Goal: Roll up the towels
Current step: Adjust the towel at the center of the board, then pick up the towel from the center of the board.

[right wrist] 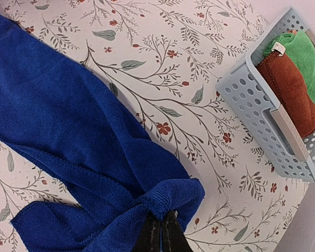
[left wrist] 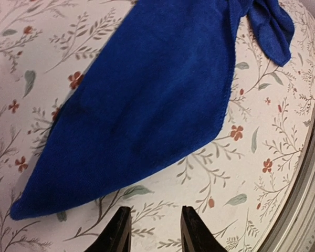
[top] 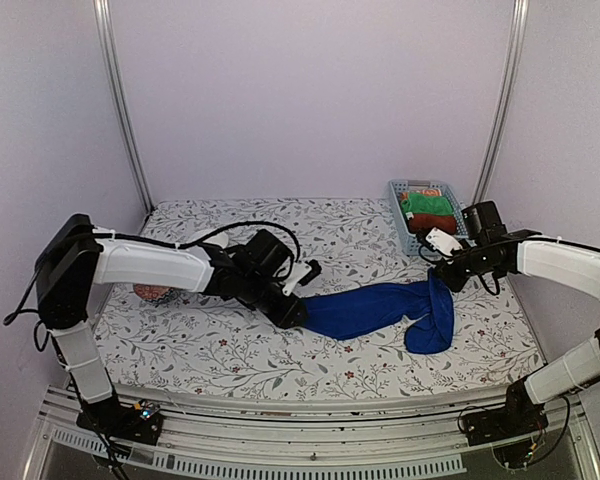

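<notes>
The blue towel (top: 375,308) lies stretched across the middle of the table, its right end lifted and bunched. My right gripper (top: 441,277) is shut on a fold of that end, seen as blue towel (right wrist: 84,131) pinched at the gripper (right wrist: 163,231). My left gripper (top: 293,311) sits at the towel's left tip. In the left wrist view it (left wrist: 152,228) stands open just short of the blue towel (left wrist: 147,105), with only tablecloth between its fingers (left wrist: 118,231). The brick-red towel (right wrist: 289,94) lies rolled in the basket (right wrist: 252,105).
The pale blue basket (top: 396,214) stands at the back right, holding the red towel (top: 427,221) and a green cloth (top: 425,203). An orange patterned cloth (top: 153,293) peeks out behind my left arm. The table's metal edge (left wrist: 304,189) runs well away from the left gripper.
</notes>
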Action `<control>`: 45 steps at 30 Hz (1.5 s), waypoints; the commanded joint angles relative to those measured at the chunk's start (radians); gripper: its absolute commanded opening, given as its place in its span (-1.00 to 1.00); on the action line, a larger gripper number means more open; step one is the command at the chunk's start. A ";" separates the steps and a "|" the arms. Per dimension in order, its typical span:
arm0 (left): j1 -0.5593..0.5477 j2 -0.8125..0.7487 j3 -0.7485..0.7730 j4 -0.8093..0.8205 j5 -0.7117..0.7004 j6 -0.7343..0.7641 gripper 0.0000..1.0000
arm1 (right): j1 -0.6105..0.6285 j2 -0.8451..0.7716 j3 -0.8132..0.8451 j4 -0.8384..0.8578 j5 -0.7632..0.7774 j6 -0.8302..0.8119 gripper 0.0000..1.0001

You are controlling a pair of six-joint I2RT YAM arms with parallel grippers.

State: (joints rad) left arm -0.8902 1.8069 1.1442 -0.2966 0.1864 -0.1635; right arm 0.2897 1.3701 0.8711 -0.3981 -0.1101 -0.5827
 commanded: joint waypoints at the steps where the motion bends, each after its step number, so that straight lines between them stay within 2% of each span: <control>1: -0.082 0.098 0.120 0.065 0.039 0.021 -0.37 | 0.002 -0.015 -0.027 0.037 -0.002 0.027 -0.95; 5: -0.120 0.217 0.239 0.019 -0.045 0.046 -0.39 | 0.000 -0.030 -0.033 0.049 0.003 0.030 -0.95; 9: -0.152 0.286 0.321 -0.025 -0.111 0.079 -0.30 | -0.001 -0.030 -0.037 0.053 0.001 0.032 -0.95; 17: -0.169 0.368 0.391 -0.074 -0.089 0.122 -0.30 | -0.001 -0.019 -0.034 0.055 -0.004 0.030 -0.95; 24: -0.169 0.388 0.399 -0.093 -0.109 0.115 -0.54 | -0.001 -0.019 -0.034 0.054 -0.006 0.030 -0.95; 30: -0.169 0.377 0.396 -0.087 -0.127 0.113 -0.89 | 0.000 -0.016 -0.033 0.055 -0.003 0.030 -0.95; 33: -0.169 0.344 0.387 -0.074 -0.136 0.108 -1.00 | -0.001 -0.019 -0.032 0.055 -0.003 0.032 -0.95; 38: -0.149 0.207 0.355 -0.080 -0.196 0.126 -1.00 | -0.007 -0.034 -0.002 0.043 0.010 0.032 -0.95; 45: 0.008 -0.095 0.333 -0.203 -0.368 0.165 -1.00 | -0.146 -0.057 0.280 -0.060 -0.013 -0.013 -0.95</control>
State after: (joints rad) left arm -0.9920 1.8820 1.4761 -0.4252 -0.0521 -0.0326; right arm 0.2203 1.3609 0.9768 -0.4343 -0.1097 -0.5758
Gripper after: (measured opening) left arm 0.016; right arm 0.025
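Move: From the open left gripper, the spot to take near the blue towel's left end lies about 9 cm to the right, 1 cm back and 6 cm down; the towel's folded flap is some 30 cm to the right, 4 cm back, just as low. The right gripper already holds the towel's right end: from it, that spot is about 24 cm left, 9 cm back and 11 cm lower, and the basket some 16 cm ahead, 2 cm left and 7 cm lower. Bring the left gripper about 10 cm to the right over the towel's left end, turning some 10 degrees clockwise, then sink 5 cm and pinch the cloth. Lift it about 12 cm, drifting a little left and forward; meanwhile keep the right grip, hold still, then raise it 4 cm, easing forward and right. ##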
